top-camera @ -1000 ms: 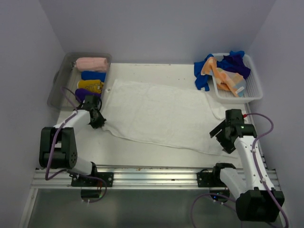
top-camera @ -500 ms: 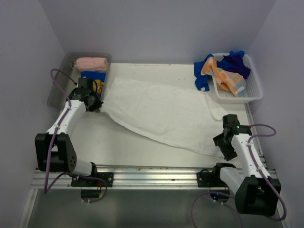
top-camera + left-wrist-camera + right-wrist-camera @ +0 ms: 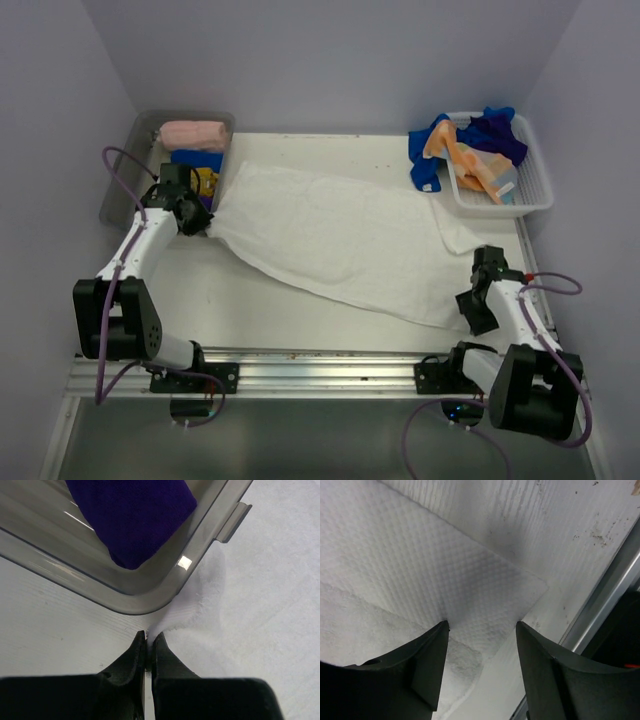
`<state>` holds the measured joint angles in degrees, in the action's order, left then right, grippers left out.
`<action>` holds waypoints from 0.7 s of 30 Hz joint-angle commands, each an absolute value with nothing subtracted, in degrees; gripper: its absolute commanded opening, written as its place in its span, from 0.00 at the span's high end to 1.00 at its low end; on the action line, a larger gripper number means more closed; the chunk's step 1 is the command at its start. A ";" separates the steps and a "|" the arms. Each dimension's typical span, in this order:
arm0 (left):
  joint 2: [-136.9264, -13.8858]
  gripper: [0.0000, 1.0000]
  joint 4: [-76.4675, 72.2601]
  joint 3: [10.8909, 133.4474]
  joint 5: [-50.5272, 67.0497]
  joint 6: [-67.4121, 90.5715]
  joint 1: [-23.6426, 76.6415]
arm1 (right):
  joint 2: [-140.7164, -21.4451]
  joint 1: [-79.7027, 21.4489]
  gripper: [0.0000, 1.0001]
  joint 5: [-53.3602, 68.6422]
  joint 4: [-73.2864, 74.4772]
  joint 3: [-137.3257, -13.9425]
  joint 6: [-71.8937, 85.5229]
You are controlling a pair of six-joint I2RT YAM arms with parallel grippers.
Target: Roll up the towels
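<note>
The large white towel (image 3: 340, 235) lies spread flat across the table. My left gripper (image 3: 203, 228) is shut on its near-left corner, right beside the grey tub (image 3: 120, 190). The left wrist view shows the corner of the white towel (image 3: 250, 605) pinched in the left gripper (image 3: 149, 640), with a rolled purple towel (image 3: 132, 515) inside the tub (image 3: 140, 602). My right gripper (image 3: 470, 305) hovers open at the near-right corner. In the right wrist view, the right gripper (image 3: 482, 625) straddles the towel corner (image 3: 420, 565) without touching it.
Rolled pink (image 3: 193, 134), blue (image 3: 196, 158) and yellow (image 3: 208, 180) towels lie in the tub. The white lattice basket (image 3: 535, 195) at the back right holds a heap of blue and orange towels (image 3: 470, 160). A metal rail (image 3: 300, 365) runs along the near edge.
My left gripper carried the towel's left corner back toward the tub. My right arm moved nearer and right to the near-right corner, and its jaws narrowed somewhat.
</note>
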<state>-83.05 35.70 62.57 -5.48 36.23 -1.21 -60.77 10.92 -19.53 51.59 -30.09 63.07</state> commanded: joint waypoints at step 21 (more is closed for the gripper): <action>-81.83 1.00 37.26 71.18 1.39 34.63 -1.85 | -49.22 11.43 1.00 -23.64 53.17 -57.54 51.78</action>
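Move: The right hand is open just above the white towel's near right corner; the corner's middle is about 1 cm ahead, 2 cm to its right and 2 cm below. The white basket is some 39 cm ahead and 8 cm right, and the blue towel over its side about 40 cm ahead and 10 cm left. For the left hand, pinching the towel's other end, that corner is roughly 21 cm back, 68 cm right and 12 cm lower. The right hand dips the last centimetre while easing about 2 cm forward and shuts its fingers on the towel's near right corner, then lifts that corner fast, up some 13 cm and forward towards the basket another 6 cm, its fingertips swinging forward by over 20 degrees. The left hand keeps its pinch on the raised left end and mostly stays in place, only at the very end going about a centimetre up and to the right. ##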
